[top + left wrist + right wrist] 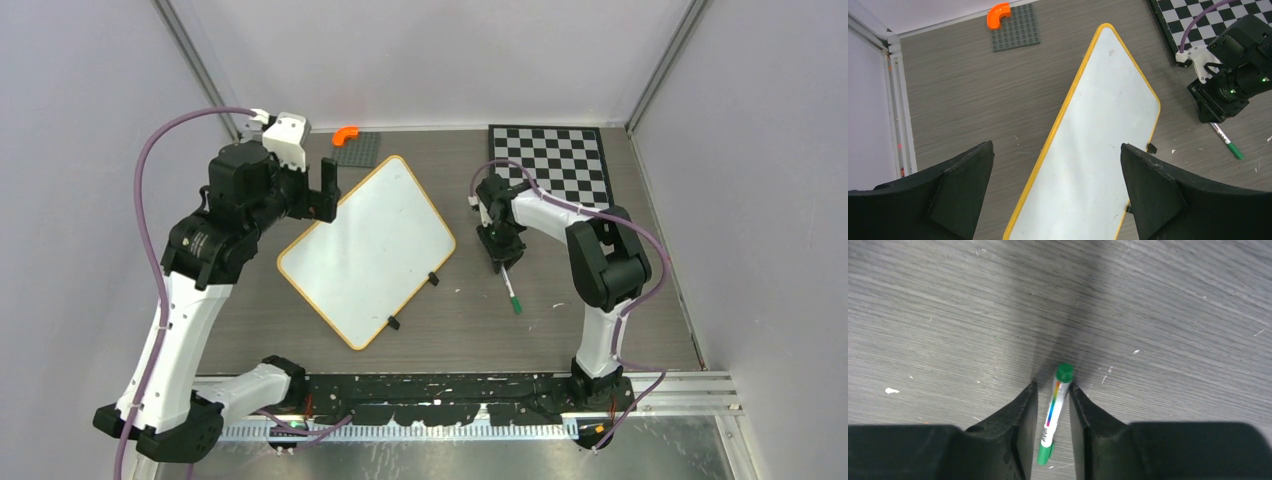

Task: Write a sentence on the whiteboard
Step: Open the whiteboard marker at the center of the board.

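Note:
The whiteboard [367,247] lies turned at an angle on the table, with an orange-yellow rim and a blank white face; no sentence shows on it. It also shows in the left wrist view [1098,135]. My left gripper [325,196] is open and empty above the board's upper left edge, its jaws [1055,150] wide apart. A green-capped marker [511,289] lies on the table to the right of the board. My right gripper [497,260] is low over it. In the right wrist view its jaws [1053,386] straddle the marker [1055,407] narrowly, with a gap on the left side.
A black-and-white chequered board [550,160] lies at the back right. A grey studded plate [358,150] with an orange curved piece [345,134] sits at the back behind the whiteboard. White walls enclose the table on three sides.

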Robot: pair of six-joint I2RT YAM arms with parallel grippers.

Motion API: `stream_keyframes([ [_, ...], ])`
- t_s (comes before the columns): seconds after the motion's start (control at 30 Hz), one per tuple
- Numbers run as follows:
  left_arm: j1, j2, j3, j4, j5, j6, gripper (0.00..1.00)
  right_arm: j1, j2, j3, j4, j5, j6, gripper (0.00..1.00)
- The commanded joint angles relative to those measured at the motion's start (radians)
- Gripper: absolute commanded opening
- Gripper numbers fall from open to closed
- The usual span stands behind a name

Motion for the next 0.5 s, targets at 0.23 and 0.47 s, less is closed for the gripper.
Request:
stream_keyframes([
  [0.23, 0.006, 0.076, 0.081, -0.069, 0.282, 0.068, 1.0, -0.036, -0.049, 0.132, -0.028, -0.057, 0.089, 0.0],
  [0.47, 0.006, 0.146, 0.158, -0.116, 0.587, 0.104, 1.0, -0.118, -0.31, 0.279, 0.018, -0.214, 0.222, 0.0],
])
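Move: My right hand is already down at table height, its half-open fingers straddling the marker near its far end. The marker's middle lies about 5 cm back and 1 cm to the right, with the green cap towards me. The whiteboard's middle is some 25 cm left and 3 cm ahead of that hand, and the chessboard's roughly 22 cm ahead and 9 cm right. From my raised left hand the marker lies about 36 cm right, 2 cm back and 38 cm below. I shut my right fingers on the marker's barrel near its far end, barely shifting at first. Once pinched, I lift it some 8 cm and carry it about 5 cm forward, the wrist tilting and turning slightly clockwise. High above the whiteboard, my open left hand swings about 6 cm right, turning some 20 degrees clockwise. ##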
